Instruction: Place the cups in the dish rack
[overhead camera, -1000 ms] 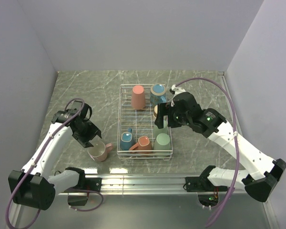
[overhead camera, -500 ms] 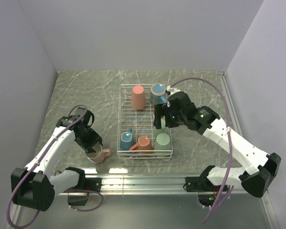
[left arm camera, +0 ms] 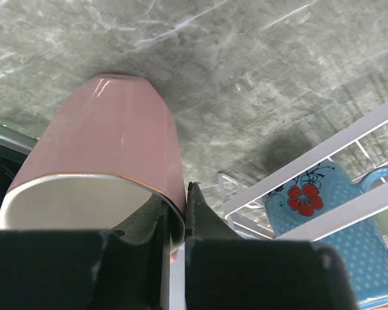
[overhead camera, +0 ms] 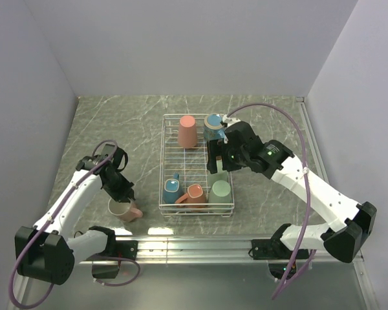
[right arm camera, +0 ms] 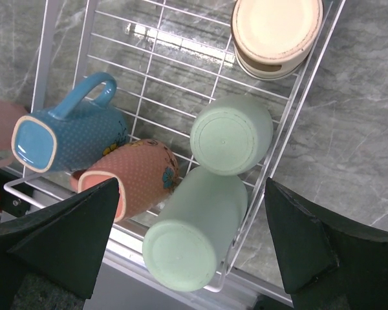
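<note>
A pale pink cup stands mouth-up on the table left of the dish rack. My left gripper is shut on its rim, one finger inside and one outside. The white wire rack holds a salmon cup, two blue cups, a dotted salmon cup and two mint green cups. My right gripper hovers open over the rack's right side. Below it sit the two bottom-up mint green cups and a cream cup.
Grey walls close in the marble table on the left, back and right. A metal rail with both arm bases runs along the near edge, close to the rack's front. The blue flowered cup lies just inside the rack corner near my left gripper.
My left gripper dropped onto the pink cup and shut on its rim; the cup shifted a little toward the near left. My right gripper drifted left over the rack, staying open.
</note>
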Robot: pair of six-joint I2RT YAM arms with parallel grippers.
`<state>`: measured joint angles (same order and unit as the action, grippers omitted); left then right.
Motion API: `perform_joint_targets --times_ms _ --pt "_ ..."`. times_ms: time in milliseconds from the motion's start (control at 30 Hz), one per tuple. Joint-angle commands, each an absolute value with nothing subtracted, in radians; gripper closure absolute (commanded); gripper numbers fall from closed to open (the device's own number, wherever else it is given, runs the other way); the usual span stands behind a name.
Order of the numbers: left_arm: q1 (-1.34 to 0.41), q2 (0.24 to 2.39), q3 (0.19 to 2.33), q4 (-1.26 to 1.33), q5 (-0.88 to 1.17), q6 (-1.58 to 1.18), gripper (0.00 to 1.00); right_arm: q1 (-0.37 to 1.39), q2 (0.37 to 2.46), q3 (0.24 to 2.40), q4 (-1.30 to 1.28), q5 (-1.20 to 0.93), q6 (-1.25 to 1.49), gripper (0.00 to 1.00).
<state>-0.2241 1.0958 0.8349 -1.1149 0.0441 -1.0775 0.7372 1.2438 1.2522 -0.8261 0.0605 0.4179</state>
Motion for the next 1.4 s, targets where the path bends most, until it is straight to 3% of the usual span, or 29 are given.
perform_joint_targets --times_ms 0,267,400,567,900,1367 --pt "-0.229 1.097 0.915 -1.071 0.032 -1.049 1.0 0.736 1.249 1.342 -0.833 0.069 0.393 0.0" --pt "-0.227 1.117 1.176 -1.083 0.04 -0.959 1.0 0.735 1.301 1.508 -0.877 0.003 0.394 0.0" --pt "-0.227 1.166 1.351 -1.092 0.043 -0.925 1.0 0.733 1.342 1.598 -0.847 -0.18 0.394 0.0" --pt "-0.219 1.174 1.46 -0.981 0.15 -0.885 1.0 0.713 1.399 1.617 -0.717 -0.578 0.474 0.0" --pt "-0.092 1.008 1.258 -0.391 0.506 -1.054 1.0 0.634 1.502 1.571 -0.243 -0.943 0.866 0.01" --pt "-0.072 0.937 1.189 -0.111 0.643 -1.222 1.0 0.637 1.598 1.514 0.026 -0.94 1.114 0.01"
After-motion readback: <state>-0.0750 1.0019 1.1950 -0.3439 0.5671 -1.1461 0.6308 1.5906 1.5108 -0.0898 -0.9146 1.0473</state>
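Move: The left hand already holds the pink cup by its rim, the cup's middle about 4 cm back, 3 cm left and 4 cm below. The empty right gripper, where it is taken, is 39 cm right, 7 cm ahead, 12 cm higher. The rack's blue cup stands 18 cm right, 6 cm ahead, 5 cm below the left hand. From the right hand, the pink cup is some 43 cm left, 11 cm back, 16 cm below. Left raises its pinched pink cup about 30 cm and forward; open right reaches left and up towards it. ##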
